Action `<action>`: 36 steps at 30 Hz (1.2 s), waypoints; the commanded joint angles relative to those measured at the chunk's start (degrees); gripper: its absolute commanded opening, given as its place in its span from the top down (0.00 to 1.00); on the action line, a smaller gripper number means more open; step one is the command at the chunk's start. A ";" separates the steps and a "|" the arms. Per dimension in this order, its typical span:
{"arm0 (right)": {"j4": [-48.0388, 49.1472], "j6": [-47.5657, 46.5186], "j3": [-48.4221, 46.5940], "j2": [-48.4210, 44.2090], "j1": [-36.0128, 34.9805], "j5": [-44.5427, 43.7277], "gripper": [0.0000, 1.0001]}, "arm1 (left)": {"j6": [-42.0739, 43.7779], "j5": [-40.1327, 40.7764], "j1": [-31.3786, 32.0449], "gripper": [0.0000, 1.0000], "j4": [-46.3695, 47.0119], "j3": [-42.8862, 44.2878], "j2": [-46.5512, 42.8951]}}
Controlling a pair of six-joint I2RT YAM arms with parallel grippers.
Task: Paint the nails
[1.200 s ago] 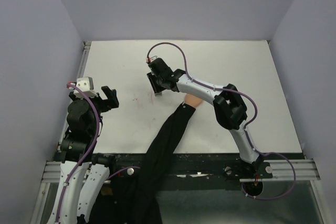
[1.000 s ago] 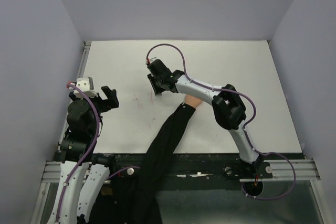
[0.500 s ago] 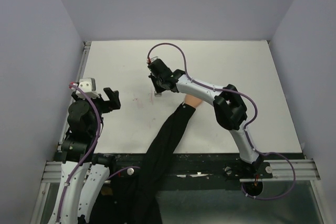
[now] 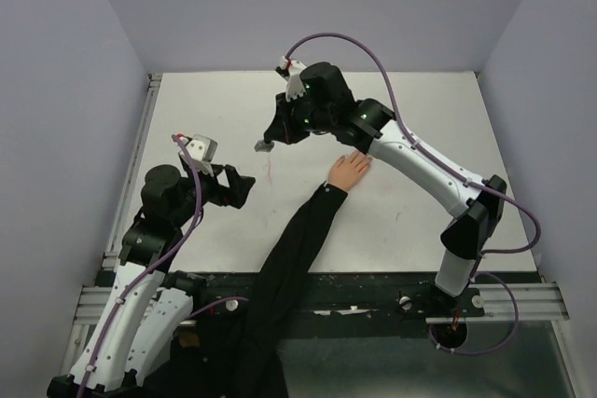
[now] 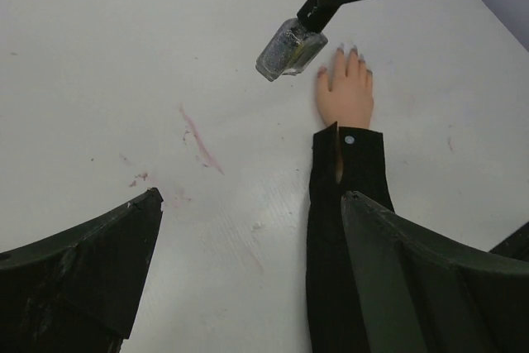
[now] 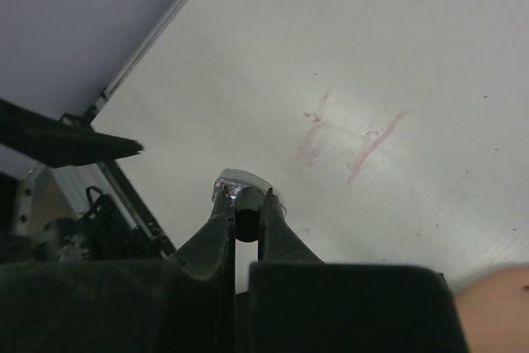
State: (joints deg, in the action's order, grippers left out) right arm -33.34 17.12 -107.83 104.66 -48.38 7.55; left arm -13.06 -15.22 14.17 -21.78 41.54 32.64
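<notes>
A pale peach fake hand (image 4: 350,170) lies palm down on the white table, its long black sleeve (image 4: 298,240) running to the near edge. Its greyish-purple nails (image 5: 348,50) point away from the arms. My right gripper (image 4: 271,141) is shut on the dark cap of a small glittery bottle (image 4: 264,145) and holds it tilted in the air, left of the hand. The bottle also shows in the left wrist view (image 5: 289,49) and the right wrist view (image 6: 245,184). My left gripper (image 4: 241,185) is open and empty above the table, left of the sleeve (image 5: 343,204).
Pink smears mark the table (image 4: 270,171) left of the hand, also in the left wrist view (image 5: 201,140) and right wrist view (image 6: 355,142). A metal rail (image 4: 145,128) edges the table's left side. Grey walls stand on three sides.
My right arm has lifted the bottle off the table and swung up higher, uncovering the fake hand. My left arm has reached forward and right toward the middle.
</notes>
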 commanded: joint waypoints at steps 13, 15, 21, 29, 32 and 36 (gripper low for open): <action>-0.58 3.62 7.55 -7.89 -1.45 18.81 0.99 | 2.60 -4.30 9.20 0.02 3.41 -1.55 3.65; -0.15 3.62 7.64 -7.81 -1.63 19.69 0.99 | 2.60 -3.15 9.82 0.03 2.89 -1.29 4.44; 0.47 3.71 7.55 -7.28 -2.07 21.36 0.99 | 3.13 -1.30 11.31 0.17 1.57 -0.23 5.76; 0.47 3.97 7.46 -5.70 -2.68 21.98 0.99 | 2.51 -2.00 11.49 0.23 3.06 -0.85 4.36; 0.65 4.32 7.20 -5.08 -2.95 22.42 0.99 | 2.34 -1.74 11.49 0.27 3.23 -0.76 4.45; 1.44 4.76 7.02 -4.56 -3.39 23.30 0.99 | 2.07 -2.88 11.58 0.29 3.59 -0.84 4.36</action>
State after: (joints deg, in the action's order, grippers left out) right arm -33.74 20.91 -100.57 98.65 -50.92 28.18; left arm -10.68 -18.04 25.36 -19.75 40.53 37.41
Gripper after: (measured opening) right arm 0.066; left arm 0.726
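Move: The polish bottle, hanging from the right gripper by its black cap, is about 8 cm ahead of the open left fingers, 7 cm to their right and nearly level; a pink streak on the table is 13 cm ahead, 6 cm right and some 23 cm below them. From the right hand, the left fingers are roughly 6 cm back, 10 cm left and about level, the model hand 7 cm ahead, 23 cm right and 23 cm below. Keeping its pinch on the cap, the right hand brings the bottle back about 10 cm towards the left gripper, rising slightly early on and turning counter-clockwise. The left hand goes some 5 cm right and a little back and down to meet the bottle, turning about 15 degrees clockwise, then partly closes its wide-open fingers around it without gripping yet. ##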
